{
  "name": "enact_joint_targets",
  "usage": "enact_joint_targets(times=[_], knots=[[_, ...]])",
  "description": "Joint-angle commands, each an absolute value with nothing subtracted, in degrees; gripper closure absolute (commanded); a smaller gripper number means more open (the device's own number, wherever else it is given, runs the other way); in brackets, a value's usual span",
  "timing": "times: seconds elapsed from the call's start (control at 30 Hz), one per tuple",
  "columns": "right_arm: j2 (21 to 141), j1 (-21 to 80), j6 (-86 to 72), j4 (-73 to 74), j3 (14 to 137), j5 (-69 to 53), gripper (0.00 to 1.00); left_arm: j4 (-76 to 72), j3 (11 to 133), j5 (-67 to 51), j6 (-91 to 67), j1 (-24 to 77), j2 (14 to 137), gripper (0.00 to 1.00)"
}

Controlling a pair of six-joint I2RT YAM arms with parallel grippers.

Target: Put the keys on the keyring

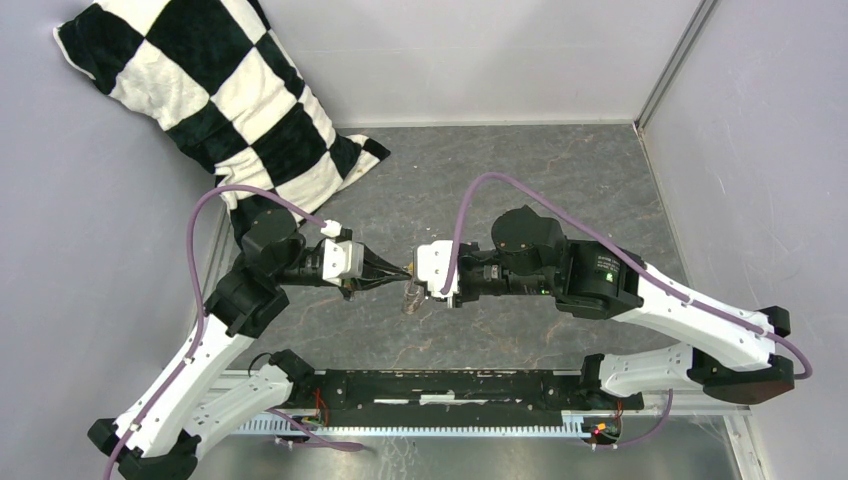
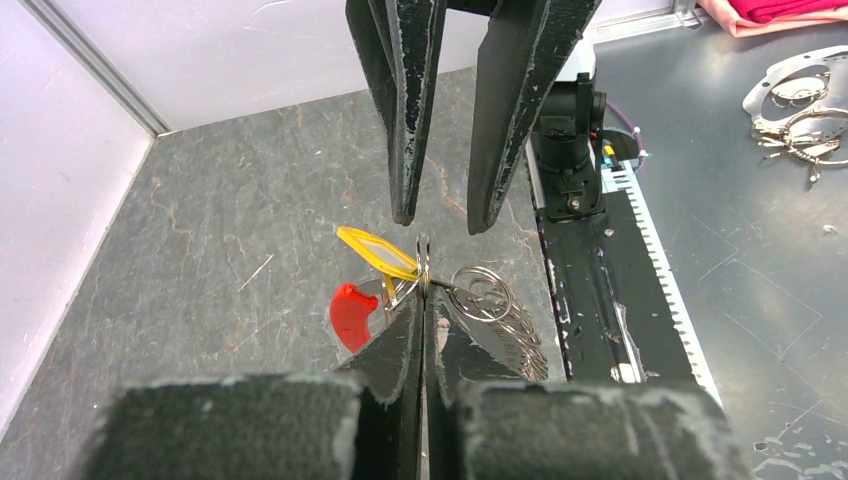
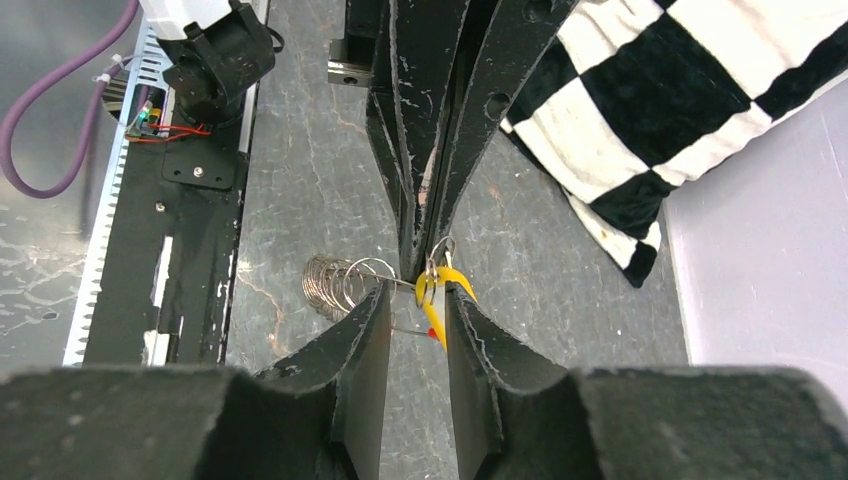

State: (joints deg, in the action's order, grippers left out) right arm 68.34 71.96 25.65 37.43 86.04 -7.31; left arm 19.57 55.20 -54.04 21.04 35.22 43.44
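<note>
My left gripper [image 1: 393,272] [image 2: 424,285] is shut on the keyring [image 2: 424,262], a thin silvery ring seen edge-on at its tips, held above the table. A red piece [image 2: 349,314] hangs at the ring's left. The key's yellow head [image 2: 376,250] [image 1: 407,266] [image 3: 437,300] sits against the ring; I cannot tell whether it is threaded on. A chain of small silvery rings [image 2: 489,300] [image 3: 343,284] [image 1: 412,300] hangs from it. My right gripper [image 1: 414,272] [image 3: 418,295] is open, its fingers [image 2: 405,120] either side of the ring and key, facing the left gripper tip to tip.
A black-and-white checked cushion [image 1: 230,100] [image 3: 680,100] lies at the back left. A black rail [image 1: 440,385] [image 2: 590,280] [image 3: 170,250] runs along the table's near edge. Walls close in the left, back and right. Loose metal rings [image 2: 800,100] lie beyond the rail.
</note>
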Motion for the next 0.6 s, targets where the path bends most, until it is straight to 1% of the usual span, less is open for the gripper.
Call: enact_joint_targets(times=[0.0,0.17,0.27,0.57], knots=[[69.0,71.8,24.4,36.8,88.3,-8.7,0.68,17.4,55.2,-53.9,19.1,35.4,42.8,0.98],[69.7,71.7,24.3,36.0,88.7,-8.0,0.69,17.8,55.2,-53.9,19.6,35.4,42.5,0.98],[70.2,71.7,23.8,35.8,88.8,-7.2,0.73,18.5,55.2,-53.9,20.5,35.4,42.3,0.98],[69.4,71.6,23.2,34.3,87.6,-5.8,0.92,19.2,55.1,-53.8,21.7,35.4,41.8,0.98]])
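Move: The small ring I'm closing on stands at my left fingertips: from my right hand it is about 1 cm to the left and 1 cm below, roughly level fore and aft. The yellow tag hangs some 2 cm ahead of my right hand, 1 cm to its left and 2 cm down; the coil of rings hangs about 4 cm back, 1 cm left and 4 cm below. From my left hand the ring sits roughly 1 cm to the right, at its own height. I ease my right hand down and to the left, about 1.5 cm in all, until its open fingertips straddle the small ring beside my left fingertips. As I arrive I bring those fingers from about a third open to nearly shut around the ring. My left hand keeps its pinch on the ring and hardly shifts, just half a centimetre back and left near the end. ##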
